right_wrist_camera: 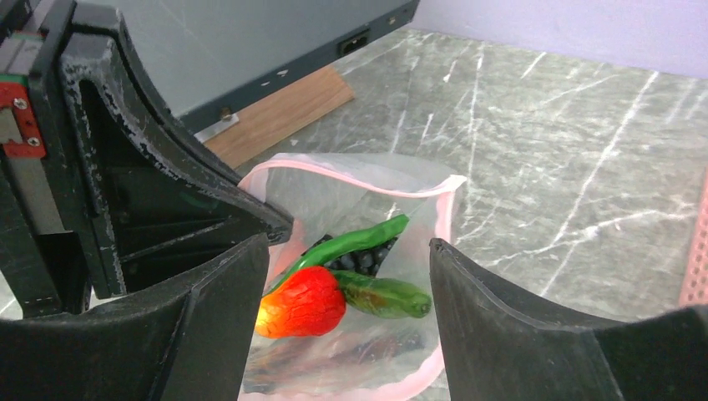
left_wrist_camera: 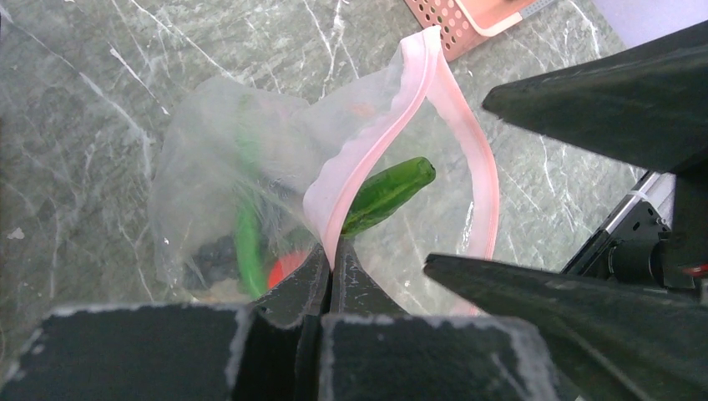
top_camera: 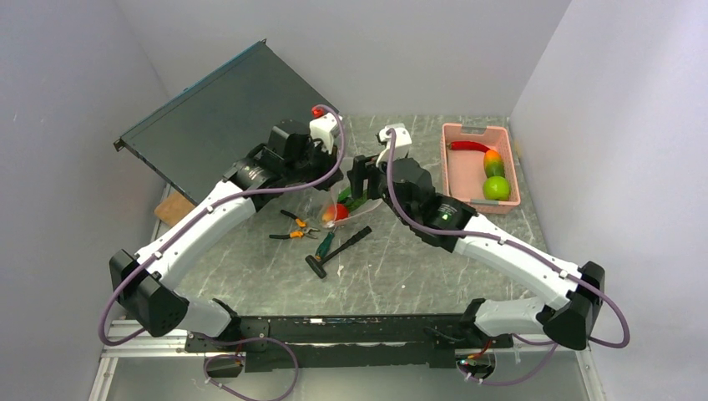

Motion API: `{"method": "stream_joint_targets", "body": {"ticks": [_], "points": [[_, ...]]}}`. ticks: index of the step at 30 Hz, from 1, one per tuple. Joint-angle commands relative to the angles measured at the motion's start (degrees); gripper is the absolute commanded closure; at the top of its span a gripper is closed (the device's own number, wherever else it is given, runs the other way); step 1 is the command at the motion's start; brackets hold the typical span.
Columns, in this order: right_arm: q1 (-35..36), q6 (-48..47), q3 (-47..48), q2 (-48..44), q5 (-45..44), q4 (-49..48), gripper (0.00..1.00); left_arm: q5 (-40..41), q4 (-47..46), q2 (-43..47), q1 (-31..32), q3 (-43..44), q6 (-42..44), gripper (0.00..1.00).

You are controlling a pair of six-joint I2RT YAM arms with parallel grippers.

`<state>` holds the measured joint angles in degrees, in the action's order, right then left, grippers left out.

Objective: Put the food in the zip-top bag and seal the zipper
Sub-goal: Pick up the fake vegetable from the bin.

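The clear zip-top bag lies mid-table, its mouth held up. My left gripper is shut on the pale pink zipper at the left side of the mouth. In the bag lie a green cucumber, a red-and-yellow fruit, a dark grape bunch and a long green piece. My right gripper stands open just above the bag's mouth with nothing between its fingers. A red chili, a mango and a green apple lie in the pink basket.
Orange-handled pliers, a green-handled screwdriver and a black tool lie just in front of the bag. A dark flat panel leans at the back left, with a wooden board below it. Grey walls stand on three sides.
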<state>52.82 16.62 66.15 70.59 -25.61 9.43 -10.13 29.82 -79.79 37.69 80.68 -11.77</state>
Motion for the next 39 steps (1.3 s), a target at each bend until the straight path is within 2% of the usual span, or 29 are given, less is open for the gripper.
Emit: {"method": "stream_joint_targets", "body": {"ticks": [1, 9, 15, 20, 26, 34, 39], "points": [[-0.21, -1.01, 3.74, -3.2, -5.36, 5.03, 0.27, -0.89, -2.64, -0.1, 0.24, 0.84, -0.61, 1.0], [-5.31, 2.92, -2.47, -13.34, -11.46, 9.11, 0.26, -0.18, -2.13, -1.34, 0.23, 1.13, -0.16, 1.0], [-16.46, 8.36, -6.16, -18.26, -9.49, 14.22, 0.24, -1.64, -1.68, -3.07, 0.27, 1.68, -0.6, 1.0], [-23.25, 11.85, -5.3, -14.64, -8.13, 19.19, 0.24, -2.02, -1.51, -4.37, 0.13, 2.03, -1.0, 1.0], [-31.98, 16.21, -3.93, -6.04, -4.89, 22.48, 0.24, -2.28, -1.81, -4.0, 0.08, 1.72, -0.86, 1.0], [-49.81, 15.08, -2.65, 6.29, 13.39, 17.52, 0.25, -1.62, -0.89, -5.86, -0.2, 2.35, -0.33, 1.0], [-59.75, 12.34, 0.42, 16.99, 28.59, 14.23, 0.36, -2.69, -0.71, -6.69, -0.17, 2.64, -0.55, 1.0]]}}
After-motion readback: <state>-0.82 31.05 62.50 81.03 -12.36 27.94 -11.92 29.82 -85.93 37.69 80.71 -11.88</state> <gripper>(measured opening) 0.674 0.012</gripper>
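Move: The green apple, nearest food left in the pink bin, lies about 39 cm to the right of my empty right hand, some 12 cm ahead and 27 cm below. The mango is about 8 cm farther out than the apple, level with it sideways. The red chili lies roughly 14 cm beyond the apple and 6 cm to its left. From my left hand, pinching the bag's rim, the apple is about 45 cm to the right, 12 cm ahead and 24 cm down. I swing my open right hand away from the bag's mouth, about 30 cm to the right towards the bin. It lifts slightly at first, then dives forward and down over the bin's near-left part, turning some 50 degrees clockwise and tipping its fingers well downward. My left hand keeps its pinch on the bag's rim and sinks about 4 cm. ##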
